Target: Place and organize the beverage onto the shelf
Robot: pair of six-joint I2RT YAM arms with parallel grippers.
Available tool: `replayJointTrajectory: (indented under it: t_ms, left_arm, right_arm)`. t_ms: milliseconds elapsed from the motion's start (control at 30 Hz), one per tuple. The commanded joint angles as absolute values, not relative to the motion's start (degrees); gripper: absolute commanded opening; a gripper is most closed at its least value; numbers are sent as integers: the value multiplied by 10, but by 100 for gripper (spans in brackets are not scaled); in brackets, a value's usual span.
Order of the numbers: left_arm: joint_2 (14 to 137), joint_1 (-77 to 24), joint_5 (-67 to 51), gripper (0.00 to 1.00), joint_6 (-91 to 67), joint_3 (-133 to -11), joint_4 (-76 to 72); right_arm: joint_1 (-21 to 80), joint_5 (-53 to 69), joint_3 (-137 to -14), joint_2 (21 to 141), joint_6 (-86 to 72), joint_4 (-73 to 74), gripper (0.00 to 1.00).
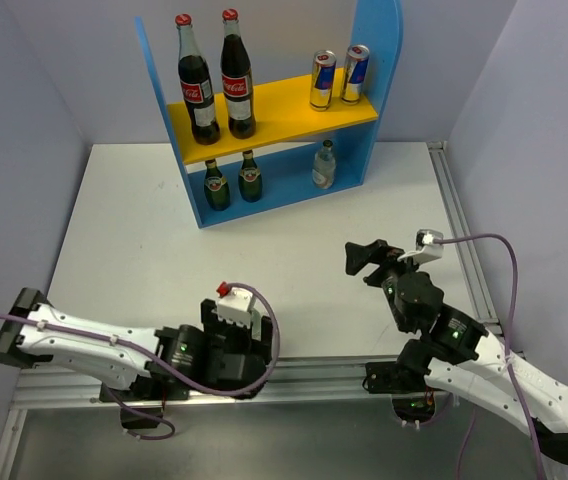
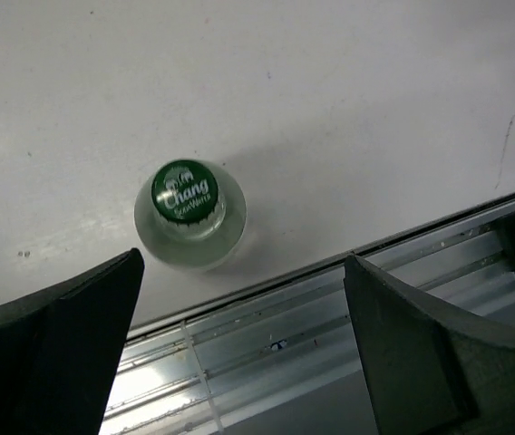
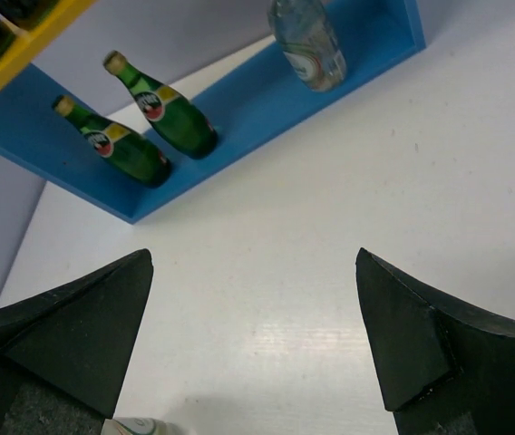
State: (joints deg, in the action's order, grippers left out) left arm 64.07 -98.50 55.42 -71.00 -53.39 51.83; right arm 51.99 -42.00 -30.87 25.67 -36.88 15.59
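Note:
The shelf (image 1: 382,60) holds two cola bottles (image 1: 198,85) on the left of its yellow board and two slim cans (image 1: 338,75) on the right. A clear bottle (image 1: 324,165) stands on the blue base at the right, also in the right wrist view (image 3: 307,41). Another clear green-capped bottle (image 2: 189,213) stands upright by the table's near edge. It is just ahead of my open left gripper (image 2: 244,260), nearer the left finger and not between the jaws. My right gripper (image 1: 364,262) hangs open and empty over the table (image 3: 254,254), facing the shelf.
Two green glass bottles (image 1: 229,182) stand on the left of the shelf's base (image 3: 140,149). A metal rail (image 2: 330,317) runs along the table's near edge under the left gripper. Blue-grey walls close in the sides and back. A small pale thing (image 3: 135,426) shows at the right wrist view's bottom edge.

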Motion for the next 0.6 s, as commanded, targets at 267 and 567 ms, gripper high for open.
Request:
replayJointTrajectory:
  t_ms: [267, 567]
  left_arm:
    - [680, -1031, 610, 99, -1020, -457, 599]
    - [682, -960, 611, 99, -816, -335, 286]
  right_arm:
    - [526, -409, -271, 173, -394, 238, 100]
    - [526, -406, -273, 168, -393, 243, 100]
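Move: The green-capped soda bottle stands alone on the table, about 5 cm ahead of the left hand and a touch to its right, roughly 1 cm, with its middle some 10 cm below the hand. The table's front edge runs almost straight under that hand, around 17 cm down and roughly 1 cm back. From the right hand the bottle lies about 32 cm to the left, 10 cm back and 16 cm lower. The left hand, fingers wide open, sinks about 9 cm from above the bottle's cap towards the level of its body, sliding some 3 cm left on the way and, after first easing back about a centimetre, creeping forward, while it turns roughly 10 degrees counter-clockwise so that the open jaws face the bottle, not yet closing on it. The empty right hand, still open, settles a few centimetres down and slightly back and right, well clear of the bottle, then stands still. ##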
